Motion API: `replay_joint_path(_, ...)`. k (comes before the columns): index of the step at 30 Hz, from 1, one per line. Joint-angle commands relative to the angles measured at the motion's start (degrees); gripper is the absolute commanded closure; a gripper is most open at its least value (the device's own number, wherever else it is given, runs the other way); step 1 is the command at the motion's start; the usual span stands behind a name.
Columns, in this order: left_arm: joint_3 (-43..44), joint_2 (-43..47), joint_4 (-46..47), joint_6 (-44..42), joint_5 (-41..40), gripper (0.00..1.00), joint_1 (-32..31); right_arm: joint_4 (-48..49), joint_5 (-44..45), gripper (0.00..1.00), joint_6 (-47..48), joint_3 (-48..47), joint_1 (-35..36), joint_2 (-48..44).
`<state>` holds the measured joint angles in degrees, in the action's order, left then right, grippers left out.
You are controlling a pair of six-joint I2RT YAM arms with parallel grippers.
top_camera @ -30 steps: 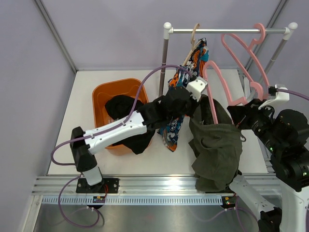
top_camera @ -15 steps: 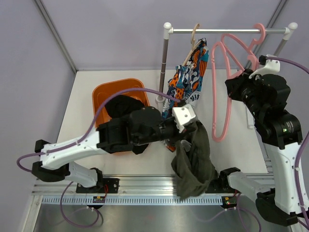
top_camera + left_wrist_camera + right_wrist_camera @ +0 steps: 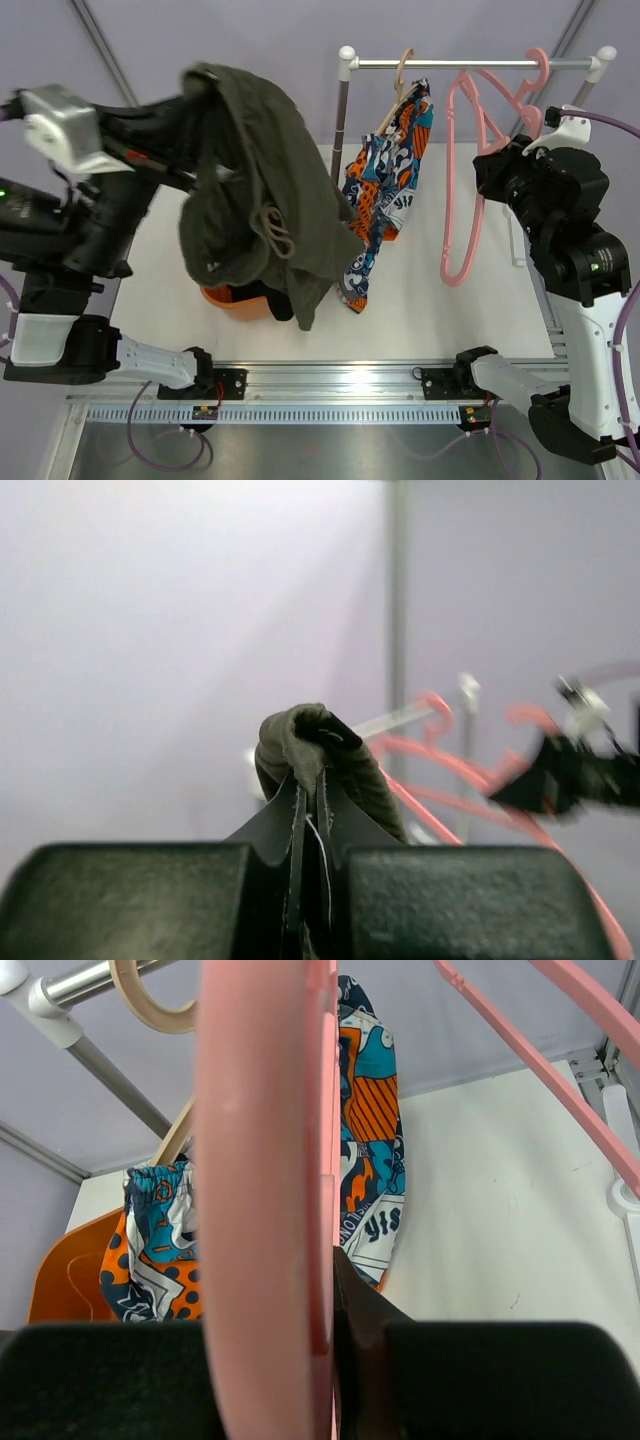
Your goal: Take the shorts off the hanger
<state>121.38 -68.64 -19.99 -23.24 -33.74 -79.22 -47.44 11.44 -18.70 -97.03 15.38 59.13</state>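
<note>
My left gripper is shut on a fold of the olive green shorts. In the top view it holds them high at the left, close to the camera, and the olive shorts hang down over the orange bin. My left gripper's fingertips are hidden by the cloth there. My right gripper is shut on the bare pink hanger, which hangs from the rail. The patterned shorts hang on a wooden hanger. The black shorts are partly hidden behind the olive cloth.
The clothes rack's left post stands to the right of the bin. The pink hanger dangles beside my right gripper. Purple walls close the back and sides. The metal rail with the arm bases runs along the near edge.
My left arm has swung up and to the left, carrying the olive shorts from over the middle of the table to high above the bin. The right gripper has stayed on the pink hanger by the rail.
</note>
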Motion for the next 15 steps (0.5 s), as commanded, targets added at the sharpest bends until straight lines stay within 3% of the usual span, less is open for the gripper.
replay_joint_path(1, -0.35, 0.18, 23.72, -21.86, -9.66, 1.00, -0.06, 1.83, 1.30, 1.00, 0.94, -2.19, 0.36, 0.72)
replay_joint_path(4, -2.11, -1.40, 37.54, -33.31, -9.77, 1.00, 0.47, 1.65, 0.95, 1.00, 0.94, -2.19, 0.27, 1.33)
replay_joint_path(6, -2.20, -2.28, 42.39, -35.20, -7.15, 1.00, 3.71, 1.56, 0.34, 1.00, 0.86, -2.37, 0.27, 1.77)
replay_joint_path(9, -2.55, -3.43, 38.46, -28.38, -2.67, 1.00, 13.63, 1.65, -0.10, 1.00, 0.68, -2.28, 0.36, 1.86)
replay_joint_path(11, -4.21, -3.26, 33.90, -18.18, 0.23, 1.00, 22.04, 1.65, -0.02, 1.00, 0.68, -2.11, 0.36, 1.69)
replay_joint_path(15, -9.40, -4.30, 28.97, -4.66, 7.70, 1.00, 32.01, 1.74, -0.19, 1.00, 0.77, -1.05, 0.27, 1.42)
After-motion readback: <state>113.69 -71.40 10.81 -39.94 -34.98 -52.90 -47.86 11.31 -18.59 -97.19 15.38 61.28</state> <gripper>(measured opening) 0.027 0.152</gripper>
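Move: From the left gripper, which holds the olive shorts high up, the orange basket lies about 23 cm ahead, some 3 cm left and roughly 60 cm below. The black shorts in the basket are about 20 cm ahead and 1 cm right, as far down; the patterned shorts hang 28 cm ahead, 31 cm right and 45 cm below. From the right gripper the basket is about 11 cm ahead, 49 cm left and 41 cm below. Keep the left fingers shut on the olive shorts and swing them left about 10 cm while still rising some 7 cm, away from the patterned shorts. Then curve forward about 7 cm, further out towards the basket's distance, easing down slightly. Turn the hand counter-clockwise some 35 degrees so that it points forward, tipping it up a little. ##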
